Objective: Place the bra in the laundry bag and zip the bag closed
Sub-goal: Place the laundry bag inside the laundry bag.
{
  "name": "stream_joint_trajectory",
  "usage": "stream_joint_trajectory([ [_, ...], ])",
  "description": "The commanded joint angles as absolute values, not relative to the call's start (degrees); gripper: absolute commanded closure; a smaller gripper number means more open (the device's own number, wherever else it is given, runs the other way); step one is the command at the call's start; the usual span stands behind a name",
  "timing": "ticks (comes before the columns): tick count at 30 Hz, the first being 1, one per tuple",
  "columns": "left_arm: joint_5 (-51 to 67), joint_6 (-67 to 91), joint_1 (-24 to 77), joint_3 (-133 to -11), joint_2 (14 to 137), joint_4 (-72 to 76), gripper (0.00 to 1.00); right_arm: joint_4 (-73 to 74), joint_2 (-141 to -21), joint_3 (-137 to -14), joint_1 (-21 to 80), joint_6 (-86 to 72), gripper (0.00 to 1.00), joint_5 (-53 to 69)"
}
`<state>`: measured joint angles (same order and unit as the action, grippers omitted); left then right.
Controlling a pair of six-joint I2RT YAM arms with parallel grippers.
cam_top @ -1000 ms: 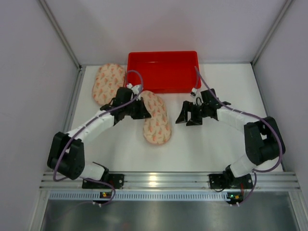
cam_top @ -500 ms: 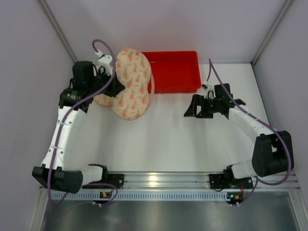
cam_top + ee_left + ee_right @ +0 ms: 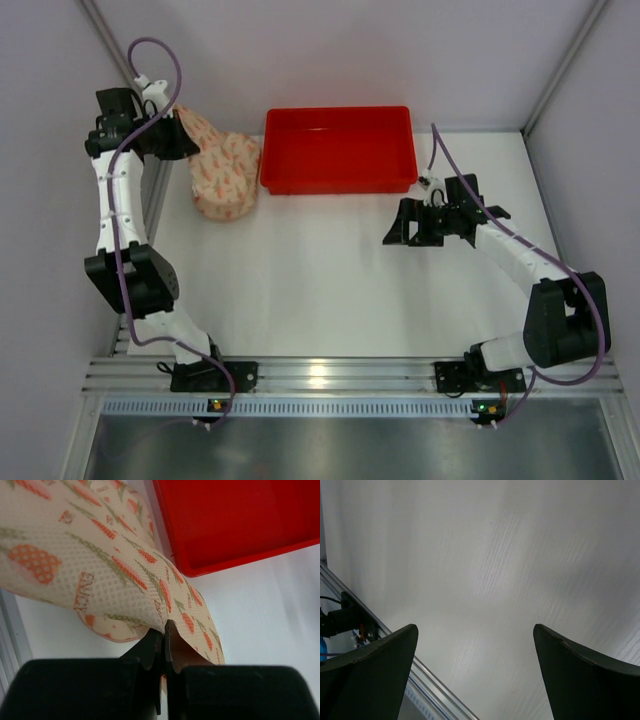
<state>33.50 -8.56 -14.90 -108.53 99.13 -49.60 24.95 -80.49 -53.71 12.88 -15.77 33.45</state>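
Note:
The laundry bag (image 3: 222, 172), peach mesh printed with orange carrots, hangs folded at the far left, its lower end hanging over a second, matching bag beside the red tray. My left gripper (image 3: 178, 140) is raised high at the back left and is shut on the bag's edge. In the left wrist view the bag (image 3: 100, 560) drapes away from the pinched fingers (image 3: 163, 630). My right gripper (image 3: 392, 228) hovers over the table right of centre, open wide, with nothing between its fingers (image 3: 475, 627). The bra is out of view.
A red tray (image 3: 338, 186) stands at the back centre and looks empty inside; its near rim (image 3: 240, 560) lies just right of the bag. Grey walls close in the table on the left, right and back. An aluminium rail runs along the near edge.
My left arm lifted the bag from the table's middle and swung it up to the back left corner. My right gripper opened wider and drew back slightly to the right.

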Motion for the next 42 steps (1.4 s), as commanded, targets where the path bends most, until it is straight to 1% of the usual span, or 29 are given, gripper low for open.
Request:
stream_joint_trajectory([
  [1,38.5,-9.8,-16.8,-114.3,102.3,-48.8,1.0,23.7,-78.7,-54.1,12.5,-14.7,0.0,33.0],
  [15,48.0,-15.5,-17.7,-121.7,115.9,-48.2,1.0,21.8,-79.8,-52.9,12.0,-15.6,0.01,33.8],
  [20,55.5,-16.6,-17.7,-123.4,120.2,-48.1,1.0,21.6,-80.2,-52.9,11.7,-15.6,0.01,34.1],
  [23,57.4,-18.2,-17.7,-123.9,122.3,-48.0,1.0,21.5,-79.9,-52.5,11.5,-15.5,0.01,34.2],
  [29,55.3,-19.8,-17.6,-127.2,128.2,-48.0,1.0,21.0,-79.9,-51.5,11.2,-15.6,0.01,34.3],
  [33,48.4,-21.1,-17.5,-131.6,134.1,-48.0,1.0,21.0,-80.2,-51.8,11.0,-15.8,0.01,34.5],
  [37,45.9,-22.2,-17.5,-135.8,137.5,-47.8,1.0,21.0,-79.8,-51.5,10.8,-15.7,0.0,34.5],
  [40,43.8,-22.8,-17.5,-136.1,138.6,-47.4,0.97,20.9,-79.5,-51.1,10.8,-15.8,0.01,34.5],
  [42,41.8,-23.2,-17.5,-136.1,139.2,-47.3,0.94,20.9,-79.4,-51.0,10.6,-15.7,0.0,34.5],
])
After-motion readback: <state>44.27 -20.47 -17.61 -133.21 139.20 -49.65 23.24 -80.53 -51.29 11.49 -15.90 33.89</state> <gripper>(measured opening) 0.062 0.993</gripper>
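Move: The left hand already pinches the laundry bag high over the far left of the table. The spot for it, the other bag, has its middle about 9 cm ahead of the hand, barely a centimetre left and some 27 cm below. The red bin's middle stands around 14 cm ahead and 31 cm to the right, 24 cm below. For the idle right hand, the other bag lies about 21 cm ahead, 48 cm left and 10 cm lower. Keeping its pinch on the laundry bag's edge, the left hand lowers it onto the other bag beside the red bin, sinking about 17 cm while reaching some 12 cm forward and drifting slightly left. The wrist turns about 10 degrees clockwise, and the fingers stay shut. ##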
